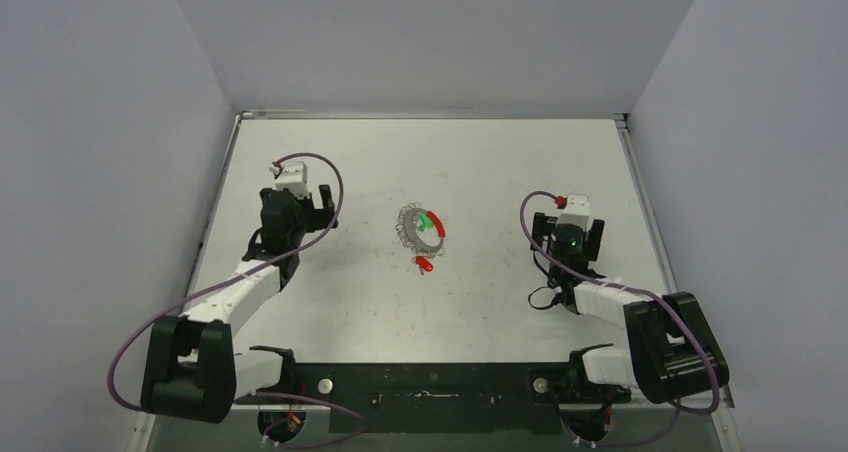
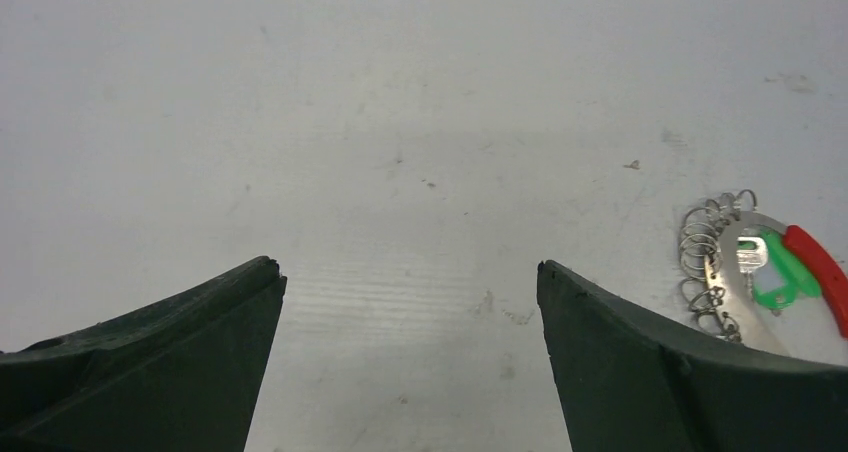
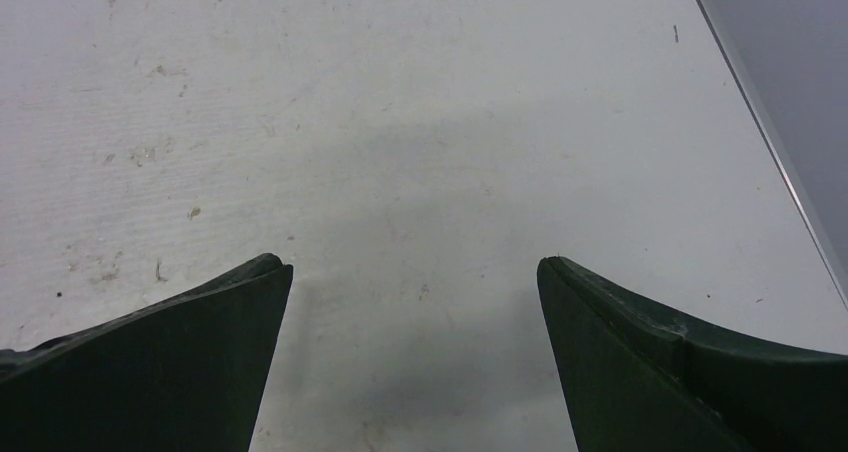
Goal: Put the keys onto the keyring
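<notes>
The keyring (image 1: 410, 230) lies flat in the middle of the table, a loop of silvery coils with a red sleeve (image 1: 440, 230) on its right arc. One key shows as a green patch inside the loop. In the left wrist view the keyring (image 2: 703, 262) sits at the far right, and one silvery blade with a green head (image 2: 778, 277) rests beside the red sleeve (image 2: 822, 272). My left gripper (image 1: 303, 194) (image 2: 410, 272) is open over bare table, left of the ring. My right gripper (image 1: 573, 224) (image 3: 415, 267) is open and holds nothing, well to the ring's right.
Another key, with a red tag (image 1: 425, 264), lies just in front of the ring. The table's right edge (image 3: 770, 142) runs close by the right gripper. Grey walls enclose the table on three sides.
</notes>
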Motion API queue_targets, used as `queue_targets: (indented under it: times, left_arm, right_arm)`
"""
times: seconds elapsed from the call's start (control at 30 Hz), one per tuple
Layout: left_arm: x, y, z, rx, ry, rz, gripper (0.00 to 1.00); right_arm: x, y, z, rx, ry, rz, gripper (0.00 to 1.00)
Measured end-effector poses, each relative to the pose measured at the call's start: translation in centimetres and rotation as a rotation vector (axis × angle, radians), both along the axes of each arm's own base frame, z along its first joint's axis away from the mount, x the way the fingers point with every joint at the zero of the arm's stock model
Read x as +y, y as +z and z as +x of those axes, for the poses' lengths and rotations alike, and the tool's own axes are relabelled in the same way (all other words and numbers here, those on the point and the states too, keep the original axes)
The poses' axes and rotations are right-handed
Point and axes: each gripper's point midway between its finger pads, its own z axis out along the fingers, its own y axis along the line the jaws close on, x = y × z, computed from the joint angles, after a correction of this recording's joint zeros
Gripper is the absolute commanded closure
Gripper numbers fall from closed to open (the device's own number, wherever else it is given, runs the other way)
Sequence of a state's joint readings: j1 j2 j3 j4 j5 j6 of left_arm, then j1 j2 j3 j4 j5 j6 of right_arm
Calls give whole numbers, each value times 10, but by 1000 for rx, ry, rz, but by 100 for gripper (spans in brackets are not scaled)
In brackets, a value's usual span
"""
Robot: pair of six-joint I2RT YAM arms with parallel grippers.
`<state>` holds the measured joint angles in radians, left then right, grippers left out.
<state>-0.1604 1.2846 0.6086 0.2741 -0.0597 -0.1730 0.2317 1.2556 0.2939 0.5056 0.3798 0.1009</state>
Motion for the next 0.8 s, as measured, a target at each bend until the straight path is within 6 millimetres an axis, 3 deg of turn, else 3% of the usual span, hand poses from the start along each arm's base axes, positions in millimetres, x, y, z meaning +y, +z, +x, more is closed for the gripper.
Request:
queue_targets:
  times: [0.1,0.17,0.37,0.57,0.7,0.8]
  left_arm:
    - [25,0,-23,-30,92,59,3]
    - [38,-12,-34,-27,141,101,3]
    - [61,-83,-64,99,174,234,3]
    - [70,-82,-43,14,148,302,3]
    - [76,-85,-28,-37,155,281,3]
    - [84,-101,-26,-22,175,270,3]
  right_arm:
    - [-5,-7,6,-5,-28,-9,0]
    - [-8,-9,9,-4,-44,-22,0]
    - [-22,-3,27,-73,-102,-51,0]
    - [-33,-26,29,-61,-123,-64,0]
    - [-31,-22,36,-64,-119,-67,0]
    - [-30,-14,44,-89,-122,-61,0]
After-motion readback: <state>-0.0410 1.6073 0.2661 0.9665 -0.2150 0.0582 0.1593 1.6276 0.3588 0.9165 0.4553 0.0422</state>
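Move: The keyring lies on the table between the two open, empty hands. From the left hand it is about 23 cm to the right, 5 cm nearer the base and 13 cm below. From the right hand it is roughly 33 cm to the left, about level with it fore and aft, and some 6 cm lower. Touching nothing, the left hand heads away from the keyring, down about 10 cm and to its left, first drawing back and then easing partway forward again, while its left side rolls up some 15 degrees and it turns a little counter-clockwise. The right hand edges forward about 5 cm and to the right, away from the keyring, turning slightly clockwise. Both grippers stay wide open. ##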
